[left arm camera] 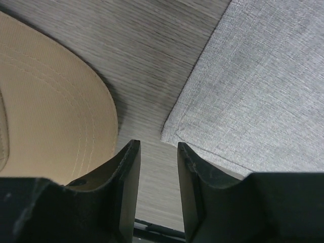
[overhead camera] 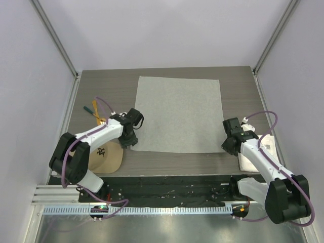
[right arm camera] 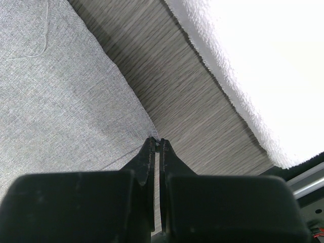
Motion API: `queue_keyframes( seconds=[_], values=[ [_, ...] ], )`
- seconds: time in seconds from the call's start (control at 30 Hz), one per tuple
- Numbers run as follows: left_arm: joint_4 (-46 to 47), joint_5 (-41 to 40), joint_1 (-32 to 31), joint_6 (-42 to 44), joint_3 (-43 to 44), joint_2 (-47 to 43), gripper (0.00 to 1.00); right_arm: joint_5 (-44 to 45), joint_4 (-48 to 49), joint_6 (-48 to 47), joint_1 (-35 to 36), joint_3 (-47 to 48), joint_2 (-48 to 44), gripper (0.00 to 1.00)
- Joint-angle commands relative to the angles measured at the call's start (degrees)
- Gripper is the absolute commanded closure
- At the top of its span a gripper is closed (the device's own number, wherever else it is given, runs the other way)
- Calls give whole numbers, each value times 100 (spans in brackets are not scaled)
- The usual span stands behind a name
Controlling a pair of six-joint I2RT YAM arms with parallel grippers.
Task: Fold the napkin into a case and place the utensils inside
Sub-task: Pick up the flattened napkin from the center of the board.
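The light grey napkin (overhead camera: 177, 114) lies spread flat in the middle of the table. My left gripper (overhead camera: 130, 144) hovers at its near-left corner. In the left wrist view that gripper (left arm camera: 158, 144) is open with only bare table between the fingers, and the napkin (left arm camera: 253, 91) corner sits just past the tips. My right gripper (overhead camera: 229, 147) is at the near-right corner. In the right wrist view it (right arm camera: 158, 140) is shut, its tips pinching the very corner of the napkin (right arm camera: 61, 101). The utensils (overhead camera: 93, 109), with orange-yellow and teal handles showing, lie far left behind the left arm.
A tan cap (overhead camera: 106, 158) rests near the left arm's base and shows beside the left fingers (left arm camera: 50, 111). A thick white towel (overhead camera: 247, 163) lies under the right arm, close to the right gripper (right arm camera: 263, 66). Walls enclose the table on three sides.
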Motion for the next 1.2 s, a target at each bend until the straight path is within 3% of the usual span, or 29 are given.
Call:
queue_keyframes(
  seconds=[0.0, 0.67, 0.77, 0.87, 1.0, 1.17],
  values=[
    [411, -236, -39, -87, -91, 75, 61, 121, 70, -63, -44, 101, -123, 99],
    [1026, 238, -31, -316, -592, 410, 60, 95, 35, -63, -70, 101, -237, 99],
    [1175, 335, -31, -386, -776, 279, 64, 86, 17, -63, -61, 109, -255, 99],
    [1255, 318, -39, -412, -803, 147, 75, 78, 0, -63, -79, 109, -290, 99],
    [1361, 229, -13, -290, -795, -99, 100, -1, -105, -54, -70, 153, -386, 99],
    [1124, 229, -22, -254, -908, -960, 100, -107, -806, -19, -70, 355, -816, 99]
  ],
)
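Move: The napkin's near-left corner lies almost straight under my left hand, about 3 cm down and 1 cm to the right. From that hand the flat napkin's middle is some 16 cm ahead and 19 cm right; the tan cap's middle is about 14 cm to the left and 4 cm back. My right hand already pinches the near-right corner; from it the near-left corner is about 38 cm left, 1 cm ahead and 3 cm lower. The white towel sits roughly 13 cm right of my right hand and 1 cm back. I sink my left hand about 3 cm straight down, half-open fingers either side of the napkin's near-left corner, and shut them fully on it, easing 1 cm to the right. Then I start to rise, not quite 1 cm, the wrist tilting some 5 degrees. My right hand keeps its pinch on the near-right corner and lifts about 1 cm, mostly at the end. ##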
